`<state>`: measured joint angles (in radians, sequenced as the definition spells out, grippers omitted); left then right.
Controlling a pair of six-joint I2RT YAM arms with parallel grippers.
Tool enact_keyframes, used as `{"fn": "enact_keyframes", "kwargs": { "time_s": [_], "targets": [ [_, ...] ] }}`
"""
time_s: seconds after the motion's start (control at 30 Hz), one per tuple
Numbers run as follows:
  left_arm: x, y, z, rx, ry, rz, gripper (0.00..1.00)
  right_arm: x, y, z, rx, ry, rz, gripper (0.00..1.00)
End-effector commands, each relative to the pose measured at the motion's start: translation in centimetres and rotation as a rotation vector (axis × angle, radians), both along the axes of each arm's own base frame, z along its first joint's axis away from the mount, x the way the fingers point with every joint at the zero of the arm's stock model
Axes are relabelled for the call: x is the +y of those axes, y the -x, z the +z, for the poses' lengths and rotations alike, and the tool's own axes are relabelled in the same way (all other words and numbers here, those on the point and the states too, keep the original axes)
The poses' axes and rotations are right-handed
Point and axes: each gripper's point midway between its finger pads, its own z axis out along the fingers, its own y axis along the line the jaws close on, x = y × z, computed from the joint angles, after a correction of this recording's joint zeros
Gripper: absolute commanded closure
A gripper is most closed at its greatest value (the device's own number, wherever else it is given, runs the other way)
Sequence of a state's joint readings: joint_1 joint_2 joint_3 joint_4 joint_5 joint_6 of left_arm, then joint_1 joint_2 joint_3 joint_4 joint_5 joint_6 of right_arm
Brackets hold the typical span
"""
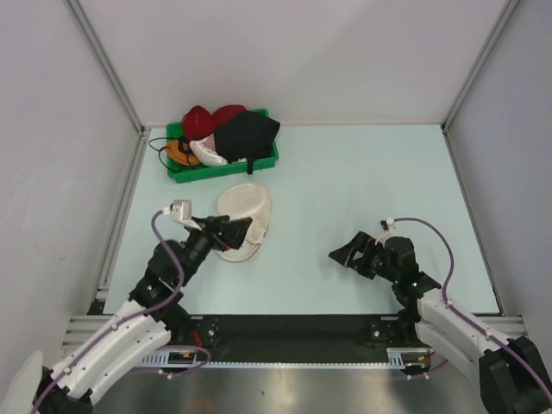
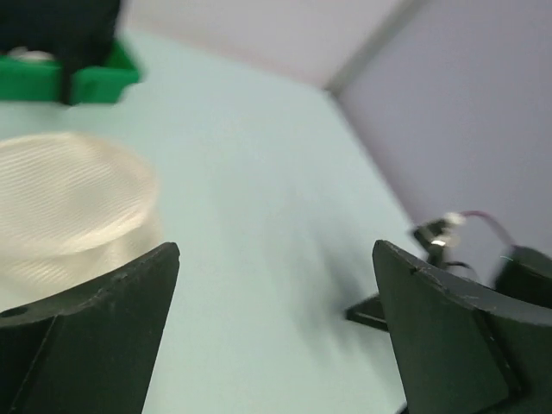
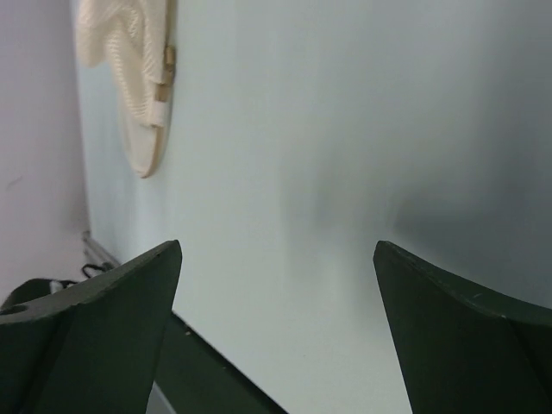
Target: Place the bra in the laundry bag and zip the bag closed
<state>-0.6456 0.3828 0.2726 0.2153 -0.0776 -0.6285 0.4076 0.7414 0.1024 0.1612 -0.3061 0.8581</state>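
Note:
The black bra (image 1: 248,132) lies in the green bin (image 1: 263,162) at the back left, on top of other bras; its dark edge shows in the left wrist view (image 2: 60,26). The cream-white mesh laundry bag (image 1: 248,204) lies on the table in front of the bin. It also shows in the left wrist view (image 2: 69,198) and the right wrist view (image 3: 129,78). My left gripper (image 1: 241,231) is open and empty at the bag's near edge (image 2: 276,289). My right gripper (image 1: 343,254) is open and empty, well to the right of the bag (image 3: 276,293).
The green bin (image 2: 95,82) also holds red (image 1: 200,119), orange (image 1: 181,152) and white (image 1: 207,152) bras. Grey walls with metal posts close in the pale green table (image 1: 362,181) on three sides. A black rail (image 1: 285,328) runs along the near edge.

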Motion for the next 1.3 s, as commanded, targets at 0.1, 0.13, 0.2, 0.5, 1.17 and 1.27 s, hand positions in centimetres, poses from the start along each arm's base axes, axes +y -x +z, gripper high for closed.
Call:
{"fn": "enact_keyframes", "kwargs": {
  "time_s": [0.1,0.13,0.2,0.5,1.17,1.27],
  "targets": [
    [4.4,-4.6,-3.4,0.382,-0.332,0.348,0.01,0.1,-4.3,1.2,-0.046,0.218,0.046,0.00],
    [4.2,-5.1,-2.2,0.380,-0.346,0.337,0.01,1.1,-5.7,3.0,-0.091,0.212,0.062,0.00],
    [4.0,-5.4,-3.0,0.458,-0.372,0.286,0.01,2.5,-6.9,1.5,-0.057,0.276,0.101,0.00],
    [6.0,-2.1,-1.8,0.436,-0.224,0.224,0.01,17.7,-14.3,5.0,-0.350,0.589,0.350,0.00],
    [8.9,4.7,2.2,0.427,-0.175,0.235,0.00,29.2,-17.7,-1.6,-0.562,1.062,0.654,0.44],
    [8.7,4.7,1.6,0.447,-0.173,0.229,0.00,27.9,-18.7,2.3,-0.569,1.076,0.538,0.77]
  ]
}}
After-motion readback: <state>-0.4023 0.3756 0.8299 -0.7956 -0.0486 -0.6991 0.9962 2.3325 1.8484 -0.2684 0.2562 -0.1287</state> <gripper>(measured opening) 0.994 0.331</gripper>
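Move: The laundry bag lies about 26 cm to the right hand's left and 13 cm ahead, some 5 cm lower. Beyond it, from the same hand, the green bin's middle is about 37 cm ahead and 33 cm left, the black garment in it 39 cm ahead and 27 cm left. From the left hand, the bag is roughly 11 cm ahead, 2 cm left and 21 cm down. Right hand sweeps 30 cm left and 17 forward, pinching the bag's folded flap; left hand swings left, clear. ##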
